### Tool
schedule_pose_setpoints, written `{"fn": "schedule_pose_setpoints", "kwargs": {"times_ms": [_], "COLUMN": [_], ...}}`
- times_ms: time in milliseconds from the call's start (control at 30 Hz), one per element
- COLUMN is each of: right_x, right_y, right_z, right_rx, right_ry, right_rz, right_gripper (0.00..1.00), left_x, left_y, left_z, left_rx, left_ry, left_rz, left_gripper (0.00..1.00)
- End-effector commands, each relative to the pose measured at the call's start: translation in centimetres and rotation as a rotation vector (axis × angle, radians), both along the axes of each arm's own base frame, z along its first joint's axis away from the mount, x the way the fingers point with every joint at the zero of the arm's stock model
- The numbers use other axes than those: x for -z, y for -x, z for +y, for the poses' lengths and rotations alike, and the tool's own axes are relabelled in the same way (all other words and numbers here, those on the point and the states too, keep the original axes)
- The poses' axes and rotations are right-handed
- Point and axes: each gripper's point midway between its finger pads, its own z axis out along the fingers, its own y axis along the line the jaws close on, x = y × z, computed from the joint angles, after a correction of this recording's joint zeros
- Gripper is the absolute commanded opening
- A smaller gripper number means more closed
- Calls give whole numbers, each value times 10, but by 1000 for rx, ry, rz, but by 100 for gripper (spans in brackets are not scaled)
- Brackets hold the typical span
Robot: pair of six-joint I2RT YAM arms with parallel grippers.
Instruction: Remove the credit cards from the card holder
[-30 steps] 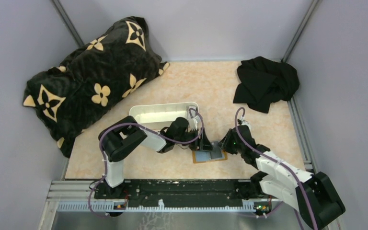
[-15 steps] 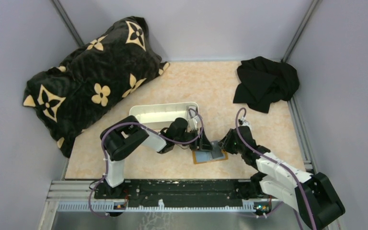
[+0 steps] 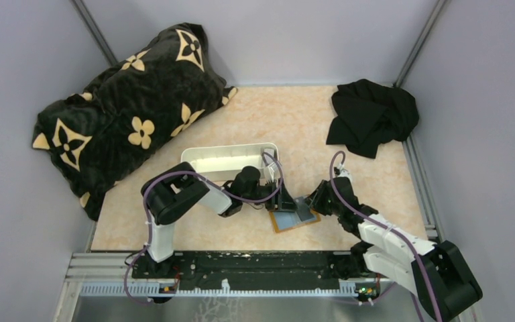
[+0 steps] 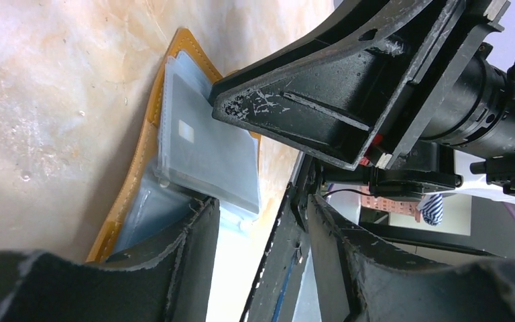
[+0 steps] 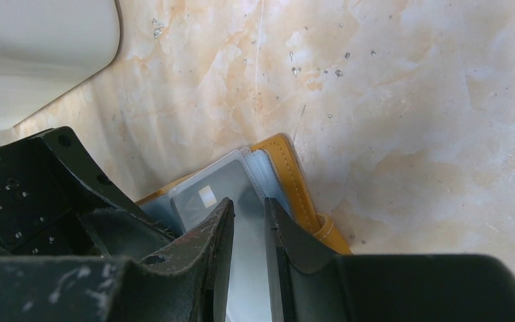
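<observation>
The orange-tan card holder (image 3: pixel 287 225) lies open on the table between both arms. A grey credit card (image 4: pixel 204 144) with a pale chip sticks out of its grey-blue inner sleeves, and the right wrist view shows the same credit card (image 5: pixel 204 188). My right gripper (image 5: pixel 248 204) is slightly open over a grey-blue inner panel of the card holder (image 5: pixel 295 181) and holds nothing. My left gripper (image 4: pixel 260 204) stands open just short of the card's near corner, with the raised flap seen face-on just beyond its fingers. Nothing is gripped by the left fingers.
A long white tray (image 3: pixel 208 161) sits just behind the left arm, and its corner shows in the right wrist view (image 5: pixel 40 54). A black patterned pillow (image 3: pixel 127 107) fills the back left. A black cloth (image 3: pixel 372 117) lies at the back right.
The left jaws have narrowed. The left gripper has shifted slightly up, and the card holder has turned a little on the table. The right gripper's opening is unchanged.
</observation>
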Motion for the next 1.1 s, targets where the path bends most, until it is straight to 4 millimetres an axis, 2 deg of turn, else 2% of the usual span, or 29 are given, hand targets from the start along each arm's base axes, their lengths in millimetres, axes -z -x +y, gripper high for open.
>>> {"fn": "schedule_pose_setpoints", "kwargs": {"times_ms": [0,133,333,500,567,800,1033,1067], "right_x": [31,28,25,27,26,26,21,19], "right_y": [38,42,46,48,48,46,40,39], "right_z": [-7,-9,-11,-11,-11,-13,-17,-17], "right_rx": [-49,-51,-46,-47,-49,-45,-54,-57], "right_ry": [31,28,19,19,19,37,78,85], "right_rz": [147,142,136,145,142,138,111,108], "right_gripper": [24,25,24,24,24,24,24,24], "left_x": [-7,2,19,27,30,36,56,60], "left_y": [-9,-12,-14,-15,-15,-14,-5,-3], "left_z": [-4,-4,-2,-1,0,8,27,29], "left_rx": [-31,-45,-67,-76,-76,-90,-97,-97], "left_ry": [71,63,25,3,-3,-29,-126,-143], "left_rz": [2,31,54,71,75,92,143,155], "left_gripper": [56,49,33,14,1,0,0,5]}}
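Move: The gray card in the opened card holder has its middle about 4 cm to the right of my left hand, 1 cm ahead and 2 cm below; its left edge sits at the open fingers. The holder's middle is some 2 cm back, 1 cm to the right and 3 cm down, and the white box about 14 cm ahead and 19 cm left. From my right hand, the card's middle lies roughly 3 cm back, 2 cm left and 1 cm lower. I shut my left fingers from over half open to fully closed on the raised left edge of the gray card, easing the hand about 1 cm forward with its fingers still pointing right. Meanwhile my right fingertips, still nearly shut on the far right part of the card, draw about 1.5 cm back and to the right, dragging the holder along. ##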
